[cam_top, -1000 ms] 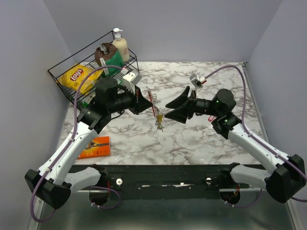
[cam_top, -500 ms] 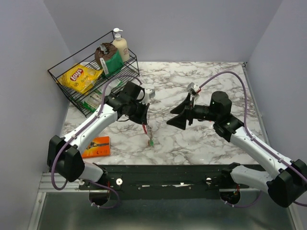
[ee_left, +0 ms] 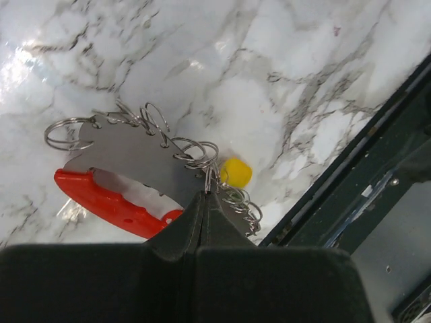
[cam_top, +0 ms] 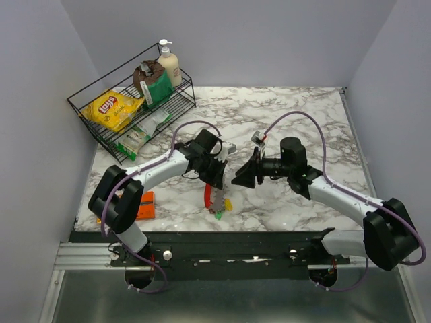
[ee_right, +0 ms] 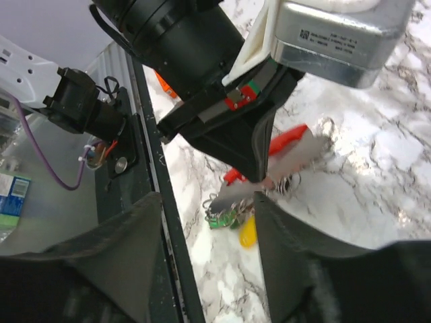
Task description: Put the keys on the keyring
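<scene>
The keyring [cam_top: 212,197], a red curved loop [ee_left: 108,198] joined to a silvery plate [ee_left: 128,148] edged with small wire rings, hangs low over the marble near the front edge. My left gripper [ee_left: 205,196] is shut on one of those wire rings from above. Keys dangle from the plate's lower end: a yellow-headed one [ee_left: 236,172] and a green one [ee_right: 219,217]. My right gripper [ee_right: 205,202] stands open just right of the keyring, its right finger [ee_right: 303,249] close beside the plate [ee_right: 283,171] and the yellow key [ee_right: 247,232]. In the top view it [cam_top: 239,180] faces the left gripper [cam_top: 219,183].
A black wire basket [cam_top: 101,128] with a chips bag, a soap bottle and packets stands at the back left. An orange packet [cam_top: 145,205] lies at the front left by the left arm. The black rail [cam_top: 222,239] runs along the table's near edge, close to the keyring.
The left arm has swung toward the near middle of the table and brought the keyring down low. The right gripper has come down beside it, its jaws somewhat narrower.
</scene>
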### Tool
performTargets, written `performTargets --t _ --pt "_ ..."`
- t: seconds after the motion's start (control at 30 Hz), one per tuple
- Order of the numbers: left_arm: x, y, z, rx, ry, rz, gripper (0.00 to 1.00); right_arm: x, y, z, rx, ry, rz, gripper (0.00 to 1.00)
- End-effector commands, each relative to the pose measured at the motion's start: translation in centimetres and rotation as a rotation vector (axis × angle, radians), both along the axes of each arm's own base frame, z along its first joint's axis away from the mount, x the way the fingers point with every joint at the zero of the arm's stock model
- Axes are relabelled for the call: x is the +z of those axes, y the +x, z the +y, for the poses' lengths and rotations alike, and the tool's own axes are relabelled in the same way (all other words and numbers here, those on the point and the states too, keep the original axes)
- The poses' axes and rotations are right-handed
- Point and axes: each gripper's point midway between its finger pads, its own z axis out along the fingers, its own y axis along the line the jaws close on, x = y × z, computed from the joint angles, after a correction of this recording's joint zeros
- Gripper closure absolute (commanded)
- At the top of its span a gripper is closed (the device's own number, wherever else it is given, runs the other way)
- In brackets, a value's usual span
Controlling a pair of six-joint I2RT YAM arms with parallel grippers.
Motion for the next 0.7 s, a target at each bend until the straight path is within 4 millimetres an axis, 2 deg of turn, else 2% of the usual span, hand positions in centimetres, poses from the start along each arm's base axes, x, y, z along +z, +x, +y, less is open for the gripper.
performTargets --t 0.0,0.1,0.13,0.2,0.43,0.67 --pt "2.9 -0.9 -2.8 -0.112 -0.212 -0.050 1.00 0.7 -0.1 0.8 0.058 0.062 -0.030 0.43" --pt "4.0 -1.9 -3.4 -0.153 -0.278 -0.058 1.00 0.7 -0.4 1.0 0.082 0.081 -0.021 0.53" --pt "4.2 -2.1 -3.5 -0.165 -0.286 -0.063 1.00 0.7 -0.6 1.0 0.093 0.084 -0.019 0.61" --pt "4.8 -2.6 -3.7 -0.181 -0.301 -0.069 1.00 1.0 -0.7 1.0 0.099 0.088 -0.024 0.65" --pt "6.9 -4.3 -3.9 -0.242 -0.331 -0.108 1.00 1.6 -1.2 0.6 0.112 0.073 -0.055 0.69" --pt "8.6 -4.7 -3.4 -0.243 -0.344 -0.151 1.00 2.0 -2.7 0.3 0.181 0.061 -0.052 0.71"
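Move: The left hand already pinches a wire ring of the keyring, low over the table. The right hand's fingertips, where it is headed, are about 5 cm right, 1 cm back and some 9 cm higher. From the left hand, the keyring's red handle is roughly 5 cm left, 2 cm back, 4 cm below; the yellow key 2 cm right, 5 cm back, 5 cm below. From the right hand, the pinched ring is 5 cm left, 1 cm ahead, 9 cm below. Still pinching the wire ring, the left hand carries it up about 7 cm, also back and right some 4 cm each way, to the right fingertips, its fingers swinging about 20 degrees towards level and the right. The right hand almost stays put, narrowing its wide-open fingers by about half around the ring's edge, still parted, and easing back about 1.5 cm late on. ##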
